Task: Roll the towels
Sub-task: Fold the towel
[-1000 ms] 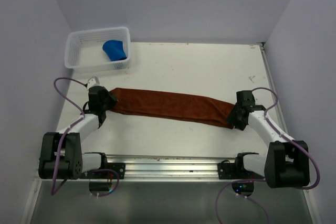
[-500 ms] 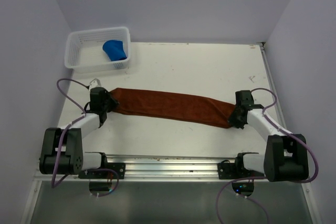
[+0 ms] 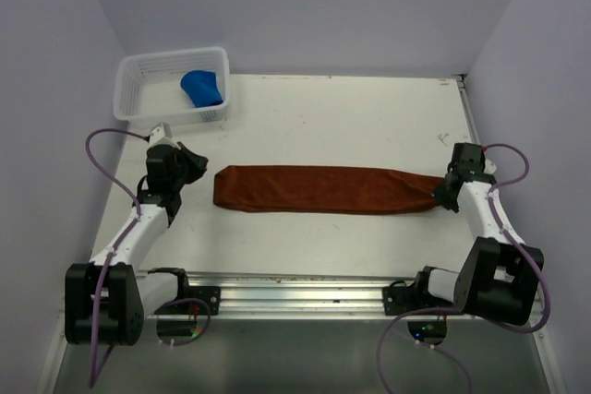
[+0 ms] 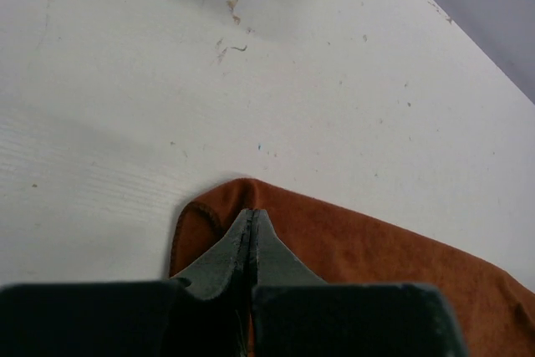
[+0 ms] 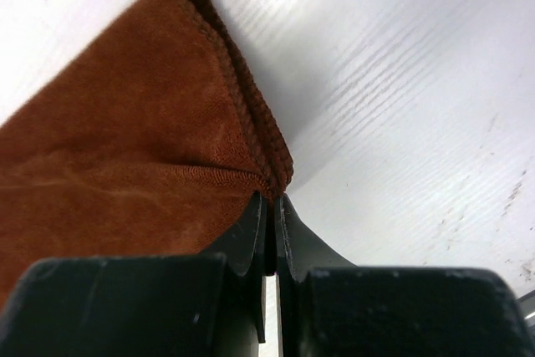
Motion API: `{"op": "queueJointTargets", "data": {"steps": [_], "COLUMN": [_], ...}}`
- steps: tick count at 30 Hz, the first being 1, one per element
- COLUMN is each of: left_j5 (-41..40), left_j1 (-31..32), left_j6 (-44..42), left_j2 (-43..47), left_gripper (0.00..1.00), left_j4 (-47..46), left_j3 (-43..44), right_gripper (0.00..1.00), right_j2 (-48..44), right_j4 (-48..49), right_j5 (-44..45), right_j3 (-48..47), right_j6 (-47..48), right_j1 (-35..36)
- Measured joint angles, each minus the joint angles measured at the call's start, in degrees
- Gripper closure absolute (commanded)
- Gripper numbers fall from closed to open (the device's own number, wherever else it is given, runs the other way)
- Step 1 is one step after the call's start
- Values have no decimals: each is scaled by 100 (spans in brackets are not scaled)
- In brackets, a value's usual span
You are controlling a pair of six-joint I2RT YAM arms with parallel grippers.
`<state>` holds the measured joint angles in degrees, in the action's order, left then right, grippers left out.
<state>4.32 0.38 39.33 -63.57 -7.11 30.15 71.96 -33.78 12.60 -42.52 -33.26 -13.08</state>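
Note:
A brown towel point(image 3: 323, 189) lies folded in a long strip across the table's middle. My right gripper point(image 3: 441, 195) is shut on its right end; in the right wrist view the fingertips point(image 5: 269, 196) pinch the hemmed corner of the towel point(image 5: 125, 140). My left gripper point(image 3: 192, 165) is shut and empty, a little up and left of the towel's left end. In the left wrist view its closed tips point(image 4: 252, 215) hang over that end of the towel point(image 4: 376, 248). A rolled blue towel point(image 3: 203, 88) sits in the white basket point(image 3: 125, 99).
The basket stands at the table's far left corner. Walls close in the left, back and right sides. A metal rail point(image 3: 305, 288) with the arm bases runs along the near edge.
The left gripper has let go of the brown towel's left end and risen. The right gripper has pulled the towel to the right, and it now lies straighter.

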Motion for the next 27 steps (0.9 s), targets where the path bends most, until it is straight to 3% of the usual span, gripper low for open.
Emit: {"op": "queueJointTargets", "data": {"steps": [7, 11, 17, 27], "left_j5": [20, 31, 87, 170], "left_j1": [0, 0, 0, 0], "left_j6": [-50, -46, -48, -48], "left_j2": [-192, -372, -616, -710], "left_gripper": [100, 100, 100, 100], "left_j4": [61, 55, -28, -221], "left_j3": [-280, -621, -656, -704], "right_gripper": [100, 100, 100, 100], "right_j2": [-396, -380, -11, 1432], "right_j4": [146, 234, 376, 122], "right_j5": [-304, -503, -678, -710], "right_j3": [-166, -376, -1036, -2747], "right_j6": [297, 426, 656, 1014], "right_j1": [24, 376, 1478, 3161]}}
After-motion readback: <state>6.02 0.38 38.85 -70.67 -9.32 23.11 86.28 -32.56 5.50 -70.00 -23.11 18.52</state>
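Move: The brown towel's left end, towards which the right hand takes the pinched right end, lies roughly 59 cm left of that hand, about 4 cm farther forward and 5 cm below. From the left hand, the same left end is some 4 cm right, 2 cm back and 11 cm below. Also from the left hand, the white basket stands about 27 cm ahead and 9 cm left, and the blue towel inside it about 26 cm straight ahead, both some 9 cm below. The brown towel's right end, still pinched in the right hand's shut fingers, is first eased up and forward, then swept ever faster left over the towel: about 20 cm left, 12 cm forward and 10 cm up, with the wrist turning some 45 degrees counter-clockwise. The shut left hand sinks about 8 cm and draws back slightly beside the left end, tipping down, then stays there. ##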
